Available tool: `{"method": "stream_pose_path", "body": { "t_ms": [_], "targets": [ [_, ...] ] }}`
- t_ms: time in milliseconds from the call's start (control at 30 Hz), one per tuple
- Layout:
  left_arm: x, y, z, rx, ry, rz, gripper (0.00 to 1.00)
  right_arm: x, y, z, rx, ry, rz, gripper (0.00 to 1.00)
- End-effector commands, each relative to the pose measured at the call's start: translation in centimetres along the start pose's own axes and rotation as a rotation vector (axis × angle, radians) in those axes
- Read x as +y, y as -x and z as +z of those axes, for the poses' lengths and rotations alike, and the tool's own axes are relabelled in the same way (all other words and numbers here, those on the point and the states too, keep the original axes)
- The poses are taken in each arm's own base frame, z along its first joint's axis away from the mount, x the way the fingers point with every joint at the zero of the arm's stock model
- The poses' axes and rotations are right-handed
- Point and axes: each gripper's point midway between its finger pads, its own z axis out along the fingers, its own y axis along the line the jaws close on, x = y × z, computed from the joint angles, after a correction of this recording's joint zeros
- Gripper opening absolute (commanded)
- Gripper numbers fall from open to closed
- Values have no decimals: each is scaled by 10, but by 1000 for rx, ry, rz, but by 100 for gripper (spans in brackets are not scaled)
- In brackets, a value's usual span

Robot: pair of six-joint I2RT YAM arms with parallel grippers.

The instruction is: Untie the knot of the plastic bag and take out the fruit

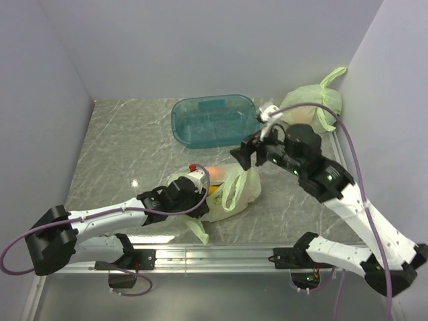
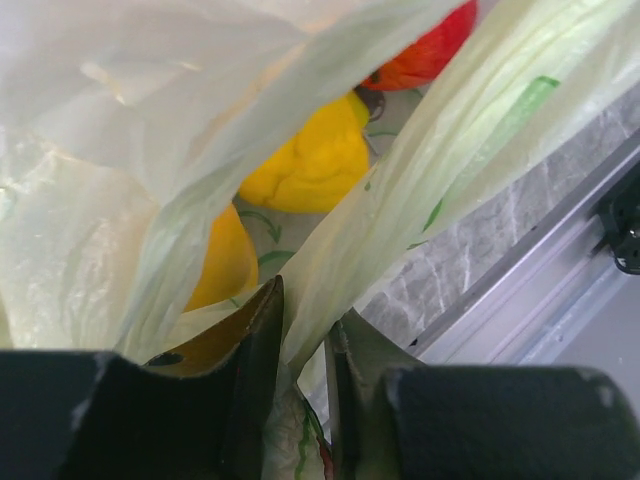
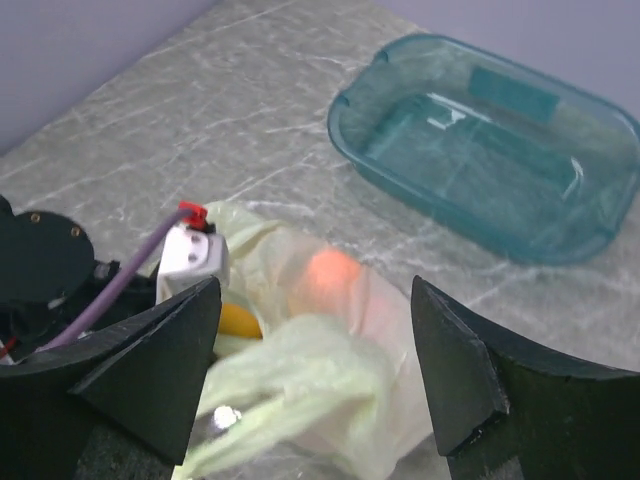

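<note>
The pale green plastic bag point(image 1: 235, 190) lies at the table's middle, its mouth toward my left arm. My left gripper point(image 1: 199, 190) is at the mouth, part open around a fold of the bag's film point(image 2: 330, 250). Inside the bag I see a yellow fruit point(image 2: 310, 165), a red-orange fruit point(image 2: 425, 50) and a yellow-orange one point(image 2: 225, 262). A loop handle point(image 1: 231, 192) lies loose on top of the bag. No tied knot shows. My right gripper point(image 1: 244, 157) moves open and empty well above the bag. In the right wrist view point(image 3: 315, 288) a pink-orange fruit point(image 3: 330, 280) shows through the film.
A teal plastic tub point(image 1: 214, 120) stands behind the bag, also in the right wrist view point(image 3: 490, 140). A second tied pale green bag point(image 1: 311, 103) sits at the back right corner. The metal rail point(image 1: 214, 254) runs along the near edge.
</note>
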Motion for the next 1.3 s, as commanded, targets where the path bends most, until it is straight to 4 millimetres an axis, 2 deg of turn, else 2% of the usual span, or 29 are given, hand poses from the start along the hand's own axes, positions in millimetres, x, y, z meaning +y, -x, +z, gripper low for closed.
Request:
{"method": "stream_pose_path", "body": {
  "t_ms": [0, 67, 100, 133, 167, 267, 300, 400, 567, 833, 1000, 1033, 1100, 1133, 1233, 1267],
  "targets": [
    [-17, 18, -12, -46, -44, 41, 29, 15, -9, 21, 128, 126, -139, 83],
    [-20, 21, -17, -66, -58, 42, 29, 20, -12, 31, 163, 166, -153, 83],
    [-16, 24, -17, -87, -37, 41, 29, 22, -17, 43, 199, 191, -162, 83],
    [-15, 23, -18, -93, -37, 40, 29, 31, -26, 45, 235, 250, -158, 83],
    [-16, 27, -22, -115, -43, 39, 29, 35, -40, 55, 286, 289, -156, 83],
    [-15, 29, -24, -134, -45, 43, 29, 44, -70, 65, 370, 360, -132, 83],
    [-15, 29, -24, -135, -43, 44, 28, 44, -88, 69, 414, 376, -122, 82],
    [-14, 28, -22, -134, -44, 50, 28, 50, -112, 72, 458, 428, -120, 82],
    [-16, 28, -21, -123, -45, 63, 28, 50, -134, 81, 507, 437, -120, 80],
    [-20, 35, -25, -137, -55, 67, 28, 53, -153, 90, 558, 425, -140, 75],
    [-24, 36, -29, -139, -70, 75, 27, 47, -159, 103, 567, 383, -144, 62],
    [-24, 36, -30, -141, -72, 75, 27, 45, -160, 105, 573, 369, -148, 53],
    [-25, 34, -32, -139, -79, 75, 27, 43, -164, 110, 582, 361, -149, 42],
    [-25, 34, -33, -140, -83, 75, 27, 41, -166, 113, 587, 348, -148, 26],
    [-29, 27, -36, -123, -117, 77, 25, 32, -164, 127, 568, 284, -136, 0],
    [-33, 24, -38, -111, -140, 77, 23, 17, -161, 134, 557, 221, -118, 0]
  ]
}}
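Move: The right hand hangs open above the bag: the rim of the bag's mouth lies about 20 cm below, 8 to the left and 1 ahead. The pink fruit is some 4 cm ahead, 8 left and 30 below; the yellow fruit 2 back, 10 left and 31 below; the basket 20 ahead, 9 left and 32 below. From the left hand, which already pinches bag film, the rim is roughly 9 cm ahead, 6 right and 6 higher. Right hand drops 20 cm, veering left, shutting on the bag's rim; left hand keeps its film, rising 4 cm. ##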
